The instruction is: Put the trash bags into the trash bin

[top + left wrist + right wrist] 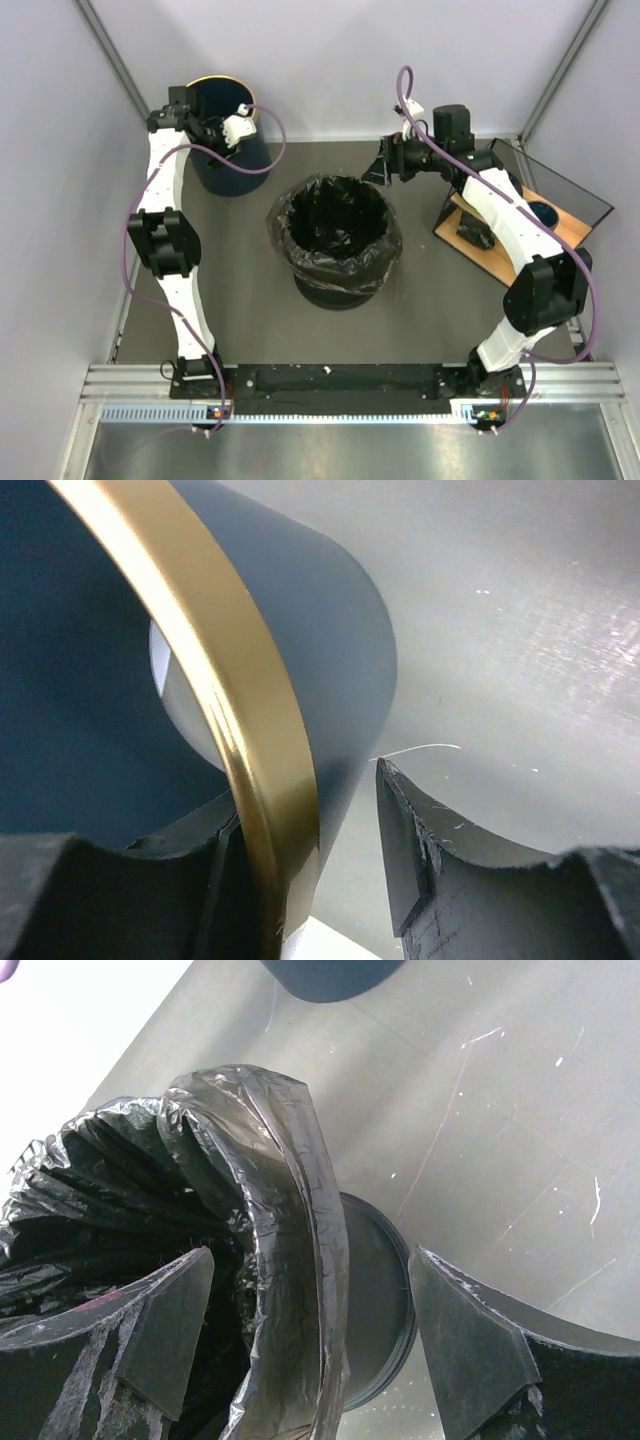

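Note:
The navy trash bin (pixel 228 160) with its gold rim (pixel 230 680) stands at the back left. My left gripper (pixel 238 128) straddles that rim (pixel 310 790): one finger is inside against the wall, and the other finger (pixel 420 850) is outside with a gap to the wall. A glossy black trash bag (pixel 285 215) lines a black round container in the middle of the table. My right gripper (pixel 378 165) hovers open by the bag's far right edge. In the right wrist view the bag's folded rim (pixel 290 1190) shows between the spread fingers (pixel 310 1255), which do not touch it.
A wooden tray (pixel 500 262) at the right holds a small blue bowl (pixel 543 212) and a dark object (pixel 476 232), with a clear-sided box (pixel 565 185) behind. Walls close in on the left, the back and the right. The black container's round base (pixel 375 1300) shows under the bag.

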`<act>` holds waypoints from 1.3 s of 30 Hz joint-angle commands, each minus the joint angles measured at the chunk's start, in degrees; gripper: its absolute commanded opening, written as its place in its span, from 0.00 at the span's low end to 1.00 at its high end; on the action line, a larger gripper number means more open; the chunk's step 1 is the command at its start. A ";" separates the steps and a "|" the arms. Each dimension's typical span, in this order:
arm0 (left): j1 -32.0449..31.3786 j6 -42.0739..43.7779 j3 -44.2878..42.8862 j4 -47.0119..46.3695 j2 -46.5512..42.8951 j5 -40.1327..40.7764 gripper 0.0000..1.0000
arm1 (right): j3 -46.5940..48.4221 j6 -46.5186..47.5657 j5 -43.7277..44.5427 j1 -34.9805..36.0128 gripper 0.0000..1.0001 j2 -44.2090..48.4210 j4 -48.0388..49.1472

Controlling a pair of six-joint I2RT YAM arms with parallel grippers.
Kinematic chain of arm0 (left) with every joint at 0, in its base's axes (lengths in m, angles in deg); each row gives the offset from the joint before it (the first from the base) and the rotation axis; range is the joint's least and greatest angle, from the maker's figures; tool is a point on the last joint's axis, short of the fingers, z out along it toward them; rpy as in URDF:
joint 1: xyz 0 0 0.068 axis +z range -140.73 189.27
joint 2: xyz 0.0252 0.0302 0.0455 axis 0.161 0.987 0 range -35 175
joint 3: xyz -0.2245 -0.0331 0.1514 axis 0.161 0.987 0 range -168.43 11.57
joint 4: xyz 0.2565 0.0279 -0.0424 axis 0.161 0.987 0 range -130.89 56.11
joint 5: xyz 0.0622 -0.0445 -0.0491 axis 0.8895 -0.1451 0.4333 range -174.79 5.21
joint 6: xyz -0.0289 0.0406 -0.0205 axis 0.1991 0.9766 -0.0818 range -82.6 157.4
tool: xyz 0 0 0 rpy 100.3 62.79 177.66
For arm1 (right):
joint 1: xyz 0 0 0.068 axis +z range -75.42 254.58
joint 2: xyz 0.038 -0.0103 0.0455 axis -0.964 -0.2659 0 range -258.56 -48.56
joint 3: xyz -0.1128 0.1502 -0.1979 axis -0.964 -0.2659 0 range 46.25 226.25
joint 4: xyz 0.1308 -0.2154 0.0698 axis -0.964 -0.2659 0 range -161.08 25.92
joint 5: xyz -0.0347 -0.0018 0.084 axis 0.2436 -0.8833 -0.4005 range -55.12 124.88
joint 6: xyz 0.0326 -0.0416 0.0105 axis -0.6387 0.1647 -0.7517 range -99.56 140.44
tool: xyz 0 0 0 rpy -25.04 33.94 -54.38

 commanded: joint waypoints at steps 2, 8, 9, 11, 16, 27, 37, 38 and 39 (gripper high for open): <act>-0.56 -1.00 4.09 14.03 -1.27 -1.98 0.25 | 3.39 1.23 0.31 -0.71 0.80 -0.51 0.37; -1.70 -3.55 2.53 12.43 -0.49 -2.07 0.00 | 3.83 1.41 -0.30 -0.62 0.80 -1.74 0.11; -1.88 -5.38 1.39 12.52 -0.14 -1.89 0.00 | 4.44 1.58 -0.30 -0.62 0.80 -1.91 0.02; -1.97 -7.41 0.58 11.74 -1.01 -2.33 0.00 | 4.71 1.85 -0.22 -0.62 0.80 -1.91 -0.06; -2.67 -5.35 6.74 10.72 -5.32 0.75 0.00 | 4.36 1.94 -0.48 -0.89 0.80 -1.83 -0.15; -5.22 -0.73 0.76 23.25 -6.73 -0.66 0.00 | 3.30 1.94 -1.09 -0.89 0.80 -1.30 -0.15; -5.57 -3.98 1.47 22.20 -8.75 -1.27 0.75 | 3.30 2.03 -1.88 -0.89 0.80 -1.56 -0.24; -5.66 -4.86 1.03 21.41 -8.93 -1.10 0.98 | 3.30 2.03 -1.97 -0.80 0.80 -1.48 -0.15; -5.66 -4.78 0.59 20.88 -9.28 -1.01 0.99 | 3.30 2.03 -2.06 -0.89 0.80 -1.56 -0.15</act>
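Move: Just ahead of the left hand, whose fingers already straddle its near gold rim, stands the blue trash bin, its middle about 10 cm farther out, in line sideways, and 11 cm below. The bag-lined bin lies some 25 cm back and 25 cm to the right of the left hand, about 9 cm lower. From the right hand, the blue bin's middle is roughly 24 cm ahead, 29 cm left and 19 cm down. Keeping its pinch on the near rim of the blue trash bin, the left hand drags the bin back about 7 cm and some 5 cm right, towards the bag-lined bin, staying level. The pull starts nearly straight back, then bends rightwards, the fingers tipping about 10 degrees steeper down. At the very end the fingers open wide around the rim. ##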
